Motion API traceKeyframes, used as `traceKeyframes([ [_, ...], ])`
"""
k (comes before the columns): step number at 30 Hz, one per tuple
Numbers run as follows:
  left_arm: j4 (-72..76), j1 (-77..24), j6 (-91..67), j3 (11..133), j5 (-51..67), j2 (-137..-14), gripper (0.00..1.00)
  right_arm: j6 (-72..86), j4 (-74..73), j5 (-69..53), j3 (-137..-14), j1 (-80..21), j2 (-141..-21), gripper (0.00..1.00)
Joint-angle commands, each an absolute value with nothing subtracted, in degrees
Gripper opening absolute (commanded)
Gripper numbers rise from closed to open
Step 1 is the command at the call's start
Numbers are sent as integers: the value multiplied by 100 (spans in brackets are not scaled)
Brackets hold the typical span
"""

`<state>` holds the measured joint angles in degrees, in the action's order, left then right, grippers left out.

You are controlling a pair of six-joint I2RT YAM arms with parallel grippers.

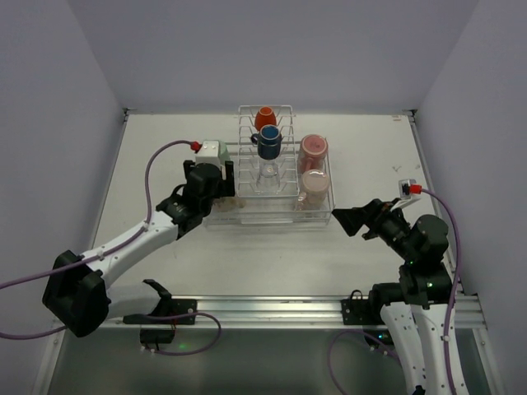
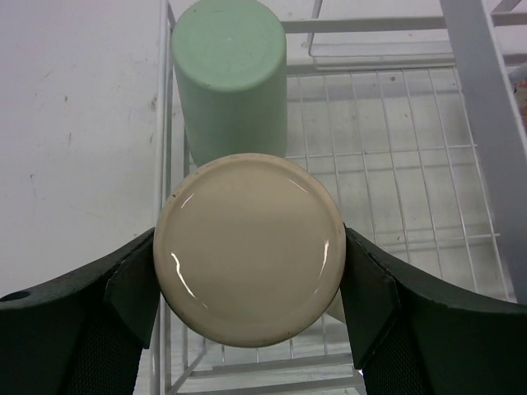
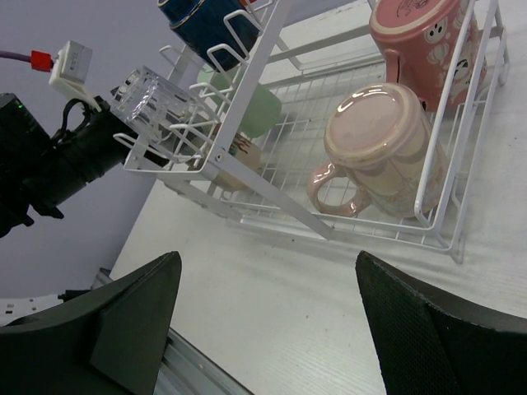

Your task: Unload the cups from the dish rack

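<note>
The wire dish rack (image 1: 272, 216) stands mid-table. At its left end my left gripper (image 2: 249, 280) is shut on an upturned cream mug (image 2: 249, 247), one finger against each side. A mint-green tumbler (image 2: 230, 82) stands upside down just beyond it. On the middle tines sit an orange-red mug (image 1: 264, 118), a dark-blue mug (image 1: 268, 145) and a clear glass (image 1: 268, 173). Two pink cups (image 1: 313, 148) (image 3: 379, 148) lie in the right section. My right gripper (image 3: 268, 280) hovers open and empty over the table, short of the rack's right front corner.
White walls close in the table on the left, back and right. A metal rail (image 1: 329, 311) runs along the near edge by the arm bases. Purple cables (image 1: 156, 160) loop from both wrists.
</note>
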<state>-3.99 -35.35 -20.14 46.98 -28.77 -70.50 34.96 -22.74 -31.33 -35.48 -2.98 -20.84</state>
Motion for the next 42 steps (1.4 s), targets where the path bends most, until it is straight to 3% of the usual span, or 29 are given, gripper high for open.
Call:
traceKeyframes([
  [1, 466, -3560, -1951, 4887, -3146, -6408, 26, 3542, -2162, -3340, -3568, -316, -2180, 89],
  [11, 27, -3559, -1828, 5132, -3523, -5845, 17, 3656, -2022, -3384, -3630, -343, -2267, 89],
  [33, -598, -3551, -1459, 5757, -4430, -4545, 6, 4324, -853, -3270, -3946, -1063, -3128, 88],
  [42, -730, -3551, -1845, 6389, -3271, -4070, 3, 4755, -62, -3050, -4605, -1933, -3805, 88],
])
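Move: The beige cup is already between the left hand's fingers; it is bound for the bare table left of the rack, roughly 15 cm left and 9 cm below. The green cup stands about 9 cm ahead, 1 cm to the left; the blue mug is 11 cm ahead, 15 cm right, 7 cm higher. From the right hand, the clear glass lies some 13 cm ahead and 21 cm left, the front pink cup 9 cm ahead, 9 cm left and 9 cm below. Left hand lifts its gripped beige cup about 19 cm, left and back; right hand swings left and up. ##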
